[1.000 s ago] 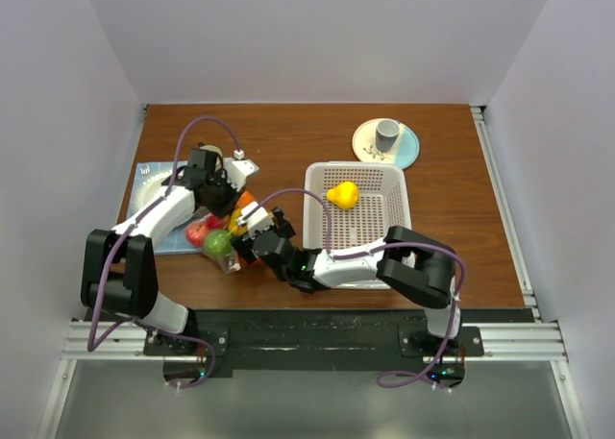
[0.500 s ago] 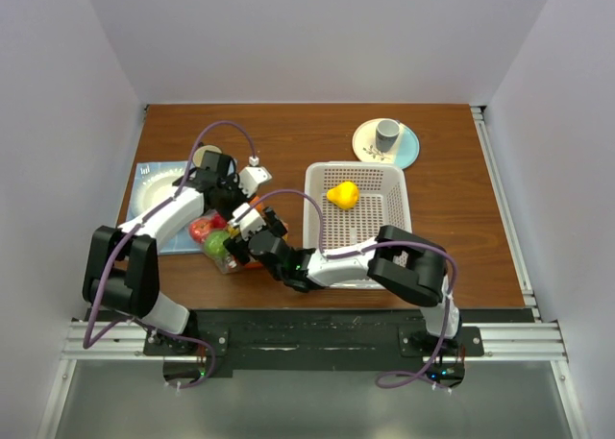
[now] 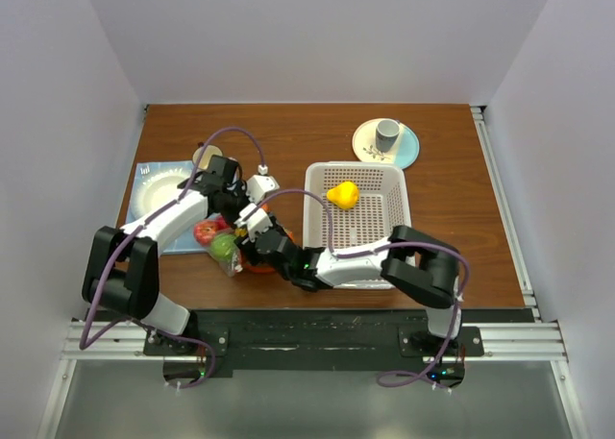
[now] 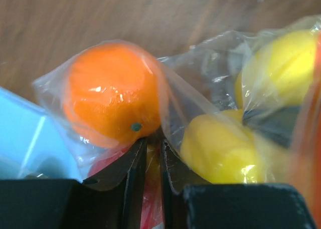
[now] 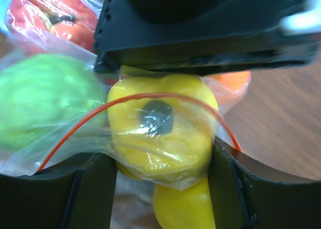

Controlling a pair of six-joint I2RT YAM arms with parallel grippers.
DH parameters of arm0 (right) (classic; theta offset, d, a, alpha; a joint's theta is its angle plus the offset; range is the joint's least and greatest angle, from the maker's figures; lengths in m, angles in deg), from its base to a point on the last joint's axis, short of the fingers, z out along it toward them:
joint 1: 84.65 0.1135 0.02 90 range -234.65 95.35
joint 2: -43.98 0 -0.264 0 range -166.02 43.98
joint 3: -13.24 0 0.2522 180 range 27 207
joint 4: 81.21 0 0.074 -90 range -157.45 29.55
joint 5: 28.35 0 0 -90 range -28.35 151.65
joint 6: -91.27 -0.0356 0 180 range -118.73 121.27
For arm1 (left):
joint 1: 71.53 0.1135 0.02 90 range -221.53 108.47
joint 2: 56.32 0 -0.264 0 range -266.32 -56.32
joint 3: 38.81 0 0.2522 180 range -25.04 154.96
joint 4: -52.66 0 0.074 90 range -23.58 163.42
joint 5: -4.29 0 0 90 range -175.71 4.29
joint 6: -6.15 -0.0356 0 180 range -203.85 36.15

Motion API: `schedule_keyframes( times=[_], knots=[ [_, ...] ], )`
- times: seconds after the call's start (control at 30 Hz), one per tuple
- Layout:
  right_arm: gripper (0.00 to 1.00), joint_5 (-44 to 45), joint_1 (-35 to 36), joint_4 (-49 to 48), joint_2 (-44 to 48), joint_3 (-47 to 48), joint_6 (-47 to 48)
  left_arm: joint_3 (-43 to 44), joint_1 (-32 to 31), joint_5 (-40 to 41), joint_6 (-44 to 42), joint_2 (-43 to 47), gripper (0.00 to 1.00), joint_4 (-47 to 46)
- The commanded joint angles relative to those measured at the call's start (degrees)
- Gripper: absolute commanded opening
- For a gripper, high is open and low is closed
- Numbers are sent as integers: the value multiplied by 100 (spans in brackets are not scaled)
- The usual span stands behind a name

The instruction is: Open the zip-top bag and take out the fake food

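The zip-top bag (image 3: 227,247) lies left of the white basket, holding fake food: a red fruit (image 3: 206,231), a green one (image 3: 223,246), an orange (image 4: 113,93) and yellow pieces (image 4: 215,149). My left gripper (image 4: 153,144) is shut on a fold of the bag's clear film beside the orange. My right gripper (image 5: 161,156) is closed on a yellow fake fruit (image 5: 160,134) that is covered by film, a finger against each side. The orange-red zip strip (image 5: 150,94) arcs over that fruit. In the top view both grippers crowd over the bag, the left (image 3: 242,197) above the right (image 3: 252,226).
The white perforated basket (image 3: 309,208) holds one yellow toy fruit (image 3: 342,195). A plate (image 3: 404,151) with a small grey cup (image 3: 387,132) sits at the back right. A light-blue flat item (image 3: 154,194) with a white dish lies under the left arm.
The left gripper has shifted right, toward the basket, with the bag film. The right jaws have narrowed from wide open onto the yellow fruit.
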Motion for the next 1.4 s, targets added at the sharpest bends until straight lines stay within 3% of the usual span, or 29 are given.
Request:
schedule_keyframes(
  times=[0.0,0.07,0.2,0.43,0.47,0.5,0.67,1.1,1.37],
  knots=[
    [36,-210,7,564,1180,-399,-546,-427,25,-174,122,-513,22,574],
    [40,-201,7,748,1540,-559,-625,-410,51,-122,113,-531,21,547],
    [73,-148,7,960,1700,-805,-705,-366,87,-104,122,-522,21,538],
    [88,-227,16,1661,1489,-533,-863,-418,87,-16,131,-355,20,538],
    [97,-262,42,1759,1542,-498,-881,-488,87,53,139,-329,20,494],
    [99,-323,60,1916,1673,-489,-881,-506,87,63,122,-320,20,477],
    [98,-746,201,2058,2201,-848,-951,-629,113,72,130,-302,20,363],
    [91,-878,227,2717,927,21,-977,-576,175,98,113,-188,20,362],
    [98,-597,788,3332,2665,-523,-881,-752,218,98,69,-240,20,222]
  ],
)
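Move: The yellow fruit sits at the bag's mouth between the right hand's fingers, practically at its hand point. The green fruit lies about 7 cm to its left and 2 cm farther out. The red fruit is some 11 cm left and 6 cm ahead; the white basket's middle is about 27 cm right and 7 cm ahead, several centimetres lower. From the left hand, the yellow fruit is roughly 7 cm back and 4 cm right, and the orange about 4 cm ahead and 3 cm right. Back and to its right, the right hand quickly draws the already gripped yellow fruit about 5 cm from the bag, then spreads its fingers wide and lets go. It eases farther back, bobs up and dips again, its fingers tipping down about 15 degrees. The left hand keeps its pinch on the bag, first going 3 cm or so back and right, slightly down, then nearly holding still. ##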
